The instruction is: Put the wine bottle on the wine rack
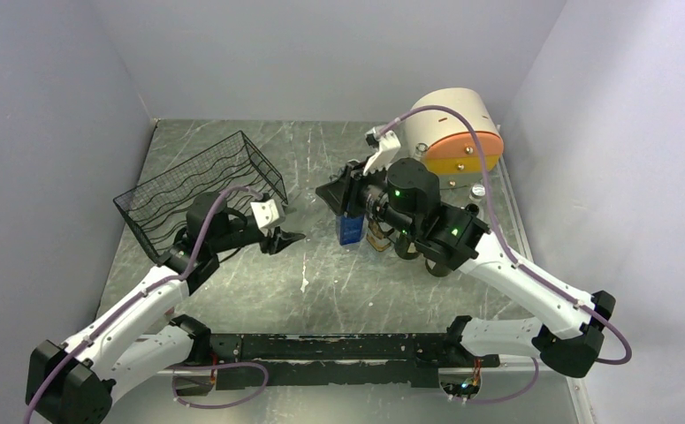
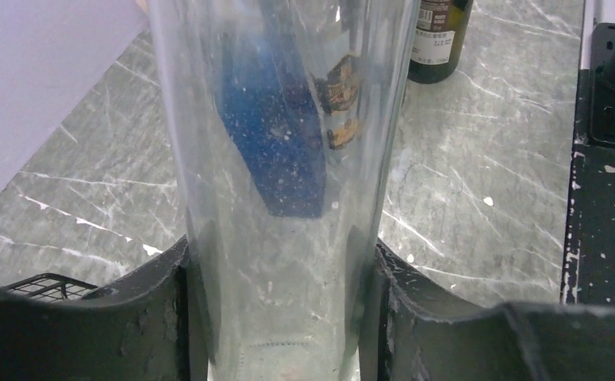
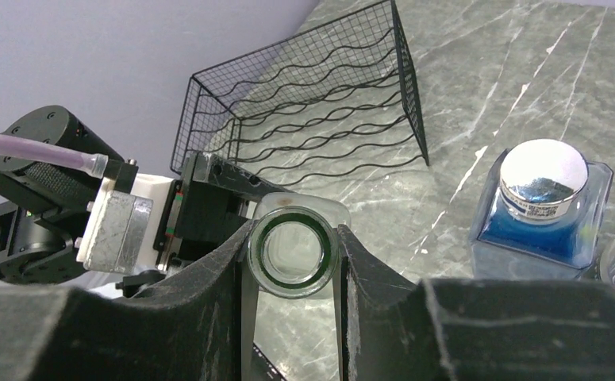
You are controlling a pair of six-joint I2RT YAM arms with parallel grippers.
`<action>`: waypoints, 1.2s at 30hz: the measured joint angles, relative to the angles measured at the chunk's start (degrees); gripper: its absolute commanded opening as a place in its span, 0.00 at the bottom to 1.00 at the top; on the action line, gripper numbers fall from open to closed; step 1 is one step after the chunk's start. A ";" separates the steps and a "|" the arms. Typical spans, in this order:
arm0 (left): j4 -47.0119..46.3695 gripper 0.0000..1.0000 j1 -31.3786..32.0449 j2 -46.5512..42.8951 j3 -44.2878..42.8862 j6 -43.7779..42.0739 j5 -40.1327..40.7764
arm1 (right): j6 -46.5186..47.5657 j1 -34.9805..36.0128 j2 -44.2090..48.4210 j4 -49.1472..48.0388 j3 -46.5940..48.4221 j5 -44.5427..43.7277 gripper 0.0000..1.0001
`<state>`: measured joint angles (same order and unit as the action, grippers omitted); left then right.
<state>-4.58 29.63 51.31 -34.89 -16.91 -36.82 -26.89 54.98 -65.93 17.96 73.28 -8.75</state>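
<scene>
A clear glass wine bottle (image 2: 282, 159) hangs above the table, held between both arms. My left gripper (image 2: 282, 266) is shut on its wide body, a finger pressed to each side. My right gripper (image 3: 292, 252) is shut on the bottle's neck, and the open mouth (image 3: 291, 290) faces that wrist camera. In the top view the left gripper (image 1: 293, 237) and right gripper (image 1: 328, 191) face each other mid-table, and the glass between them hardly shows. The black wire wine rack (image 1: 201, 190) stands at the back left, right behind the left gripper, also visible behind the mouth of the bottle (image 3: 320, 111).
A blue square bottle (image 1: 350, 228) with a silver cap (image 3: 543, 178) stands under the right wrist. A dark labelled bottle (image 2: 439, 40) stands beside it. A cream-and-orange drum box (image 1: 455, 132) sits at the back right. Grey walls close in the sides and back.
</scene>
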 measured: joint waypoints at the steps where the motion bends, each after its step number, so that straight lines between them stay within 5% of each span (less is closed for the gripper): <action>1: -0.11 0.08 0.02 0.00 0.02 -0.15 0.07 | 0.07 0.00 0.02 0.02 0.00 0.04 0.26; 4: 0.04 0.07 0.07 0.09 -0.09 -1.14 0.42 | 0.13 -0.07 0.02 0.11 0.00 0.52 0.64; 10: 6.62 0.07 0.11 1.73 -4.44 -7.17 0.48 | 0.22 -0.04 2.34 1.79 0.07 0.31 0.96; 22: 16.02 0.07 0.15 2.27 -15.67 -41.68 5.97 | 8.22 -0.07 2.51 15.82 12.55 2.21 0.97; 31: 10.84 0.07 0.15 3.21 -17.70 -55.21 10.16 | 16.57 -0.07 -9.31 23.17 24.06 6.84 0.96; 36: 10.73 0.07 0.15 4.13 -20.24 -58.99 9.84 | 19.61 -0.07 -14.91 24.61 27.71 7.72 0.86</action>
<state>6.15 29.78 55.44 -55.13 -75.90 -26.98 -7.29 54.92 -80.84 42.57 100.99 -1.04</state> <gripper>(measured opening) 0.605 0.924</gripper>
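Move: The clear wine bottle is already held by both hands, neck up and slanting. Its middle is about 5 cm above the left hand and 2 cm to its right; from the right hand, which grips the neck, it is some 9 cm down, 4 cm left and 1 cm ahead. The wine rack's middle lies roughly 18 cm ahead of the left hand, 27 cm left and 17 cm below. The blue bottle stands about 8 cm ahead of the right hand, 6 cm left and 24 cm lower. The clear wine bottle stays gripped in the left hand, which lifts it about 13 cm and carries it forward some 6 cm, rolling it nearly 60 degrees so the neck swings back and towards the right hand. The right fingers open wide off the neck; that hand backs off to its right, up and back, then returns left, forward and down towards the bottle, rolling its left side down about 20 degrees, fingers still open. ##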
